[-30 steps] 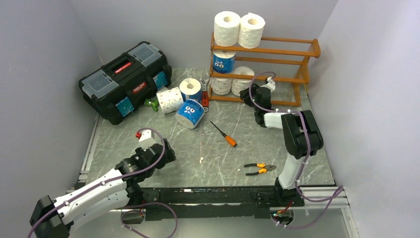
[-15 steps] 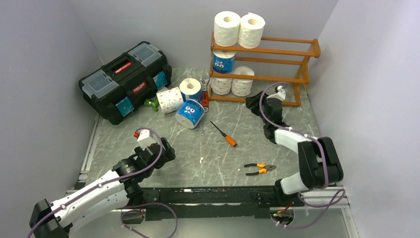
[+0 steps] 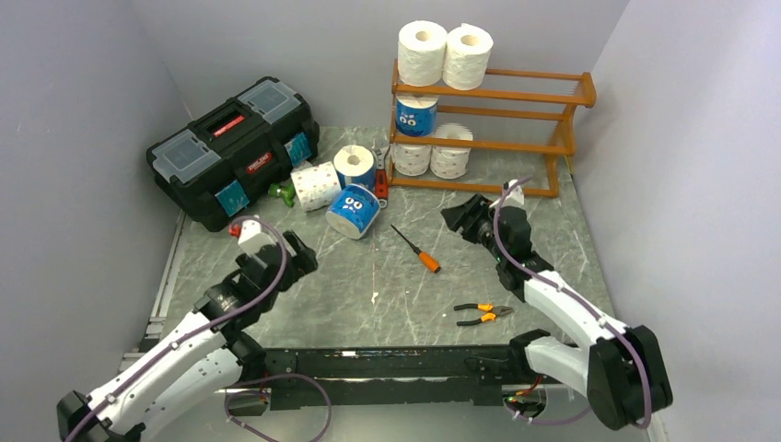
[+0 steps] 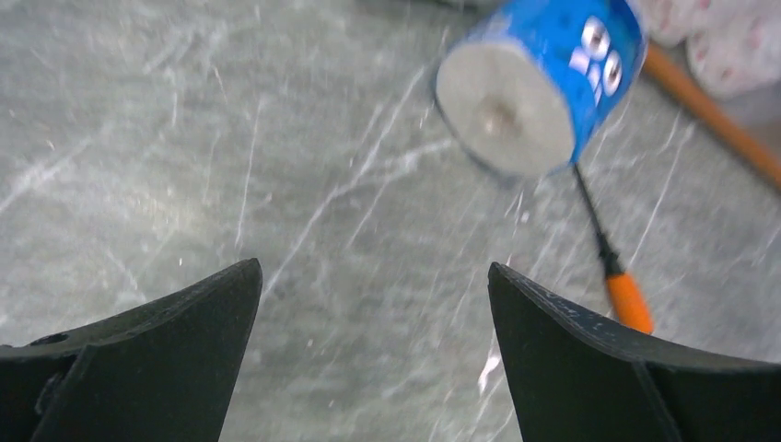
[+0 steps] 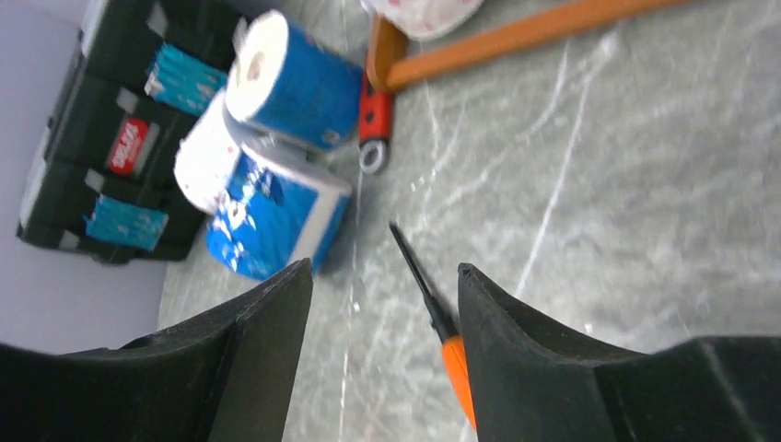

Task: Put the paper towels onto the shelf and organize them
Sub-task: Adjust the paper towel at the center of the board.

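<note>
The orange-brown shelf (image 3: 553, 97) holds two white paper towels (image 3: 422, 52) on top, a blue one (image 3: 415, 115) on the middle tier and two white ones (image 3: 450, 158) at the bottom. On the table lie a white roll (image 3: 316, 185), an upright blue roll (image 3: 355, 166) and a blue roll on its side (image 3: 353, 211) (image 4: 543, 83) (image 5: 267, 226). My left gripper (image 3: 299, 258) (image 4: 373, 276) is open and empty, short of the lying blue roll. In front of the shelf, my right gripper (image 3: 458, 218) (image 5: 385, 272) is open and empty and faces those rolls.
A black toolbox (image 3: 230, 147) (image 5: 110, 138) stands at the back left. An orange-handled screwdriver (image 3: 416, 250) (image 5: 433, 313) lies mid-table, under my right gripper's fingers. Pliers (image 3: 483, 315) lie near the front edge. A red tool (image 5: 373, 120) rests by the shelf's foot.
My right arm has drawn back from the shelf's bottom tier to mid-table, and its jaws have widened. My left arm has reached forward towards the loose rolls.
</note>
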Tool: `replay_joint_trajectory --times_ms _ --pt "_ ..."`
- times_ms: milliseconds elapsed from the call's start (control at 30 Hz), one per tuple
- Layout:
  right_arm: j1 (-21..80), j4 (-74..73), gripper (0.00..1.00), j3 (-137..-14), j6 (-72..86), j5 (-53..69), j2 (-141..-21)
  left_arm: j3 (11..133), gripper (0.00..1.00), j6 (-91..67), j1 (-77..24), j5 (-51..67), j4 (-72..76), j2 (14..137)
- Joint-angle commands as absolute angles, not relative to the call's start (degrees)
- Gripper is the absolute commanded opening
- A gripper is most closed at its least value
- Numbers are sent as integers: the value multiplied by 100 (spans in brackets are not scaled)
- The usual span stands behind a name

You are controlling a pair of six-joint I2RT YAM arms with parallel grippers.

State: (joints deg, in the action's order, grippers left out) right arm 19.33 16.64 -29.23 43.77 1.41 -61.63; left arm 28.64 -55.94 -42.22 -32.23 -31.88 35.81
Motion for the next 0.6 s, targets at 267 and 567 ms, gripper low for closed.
replay_joint_trajectory --times_ms 267,567 --pt "1977 1300 62 -1823 4175 1287 -4778 3840 100 -5328 -1476 -158 -1476 5383" --pt "1994 1799 60 -1074 4208 1696 -4144 4506 99 -5107 -962 86 -697 6568"
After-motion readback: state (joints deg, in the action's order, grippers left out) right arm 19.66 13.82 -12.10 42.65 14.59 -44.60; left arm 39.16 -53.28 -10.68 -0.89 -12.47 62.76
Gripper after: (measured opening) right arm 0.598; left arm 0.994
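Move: The spotted roll lying on its side is about 27 cm ahead of the left hand, 3 cm to its right and 8 cm below. The tipped blue roll lies some 20 cm ahead and 12 cm right, the standing blue roll 31 cm ahead and 12 cm right, and the green bottle 28 cm ahead and 6 cm left. From the right hand, the spotted roll is roughly 16 cm ahead, 34 cm left and 12 cm down; the screwdriver is 1 cm ahead and 7 cm left, the pliers 17 cm back and 7 cm right. Forward goes the left hand, about 11 cm towards the spotted roll, in a shallow hop that rises and dips again; it rolls some 15 degrees, left side sinking, fingers still wide open. The empty right hand retreats from the shelf, back 9 cm and down over 5 cm, turning slightly counter-clockwise, its fingers staying part-open. ##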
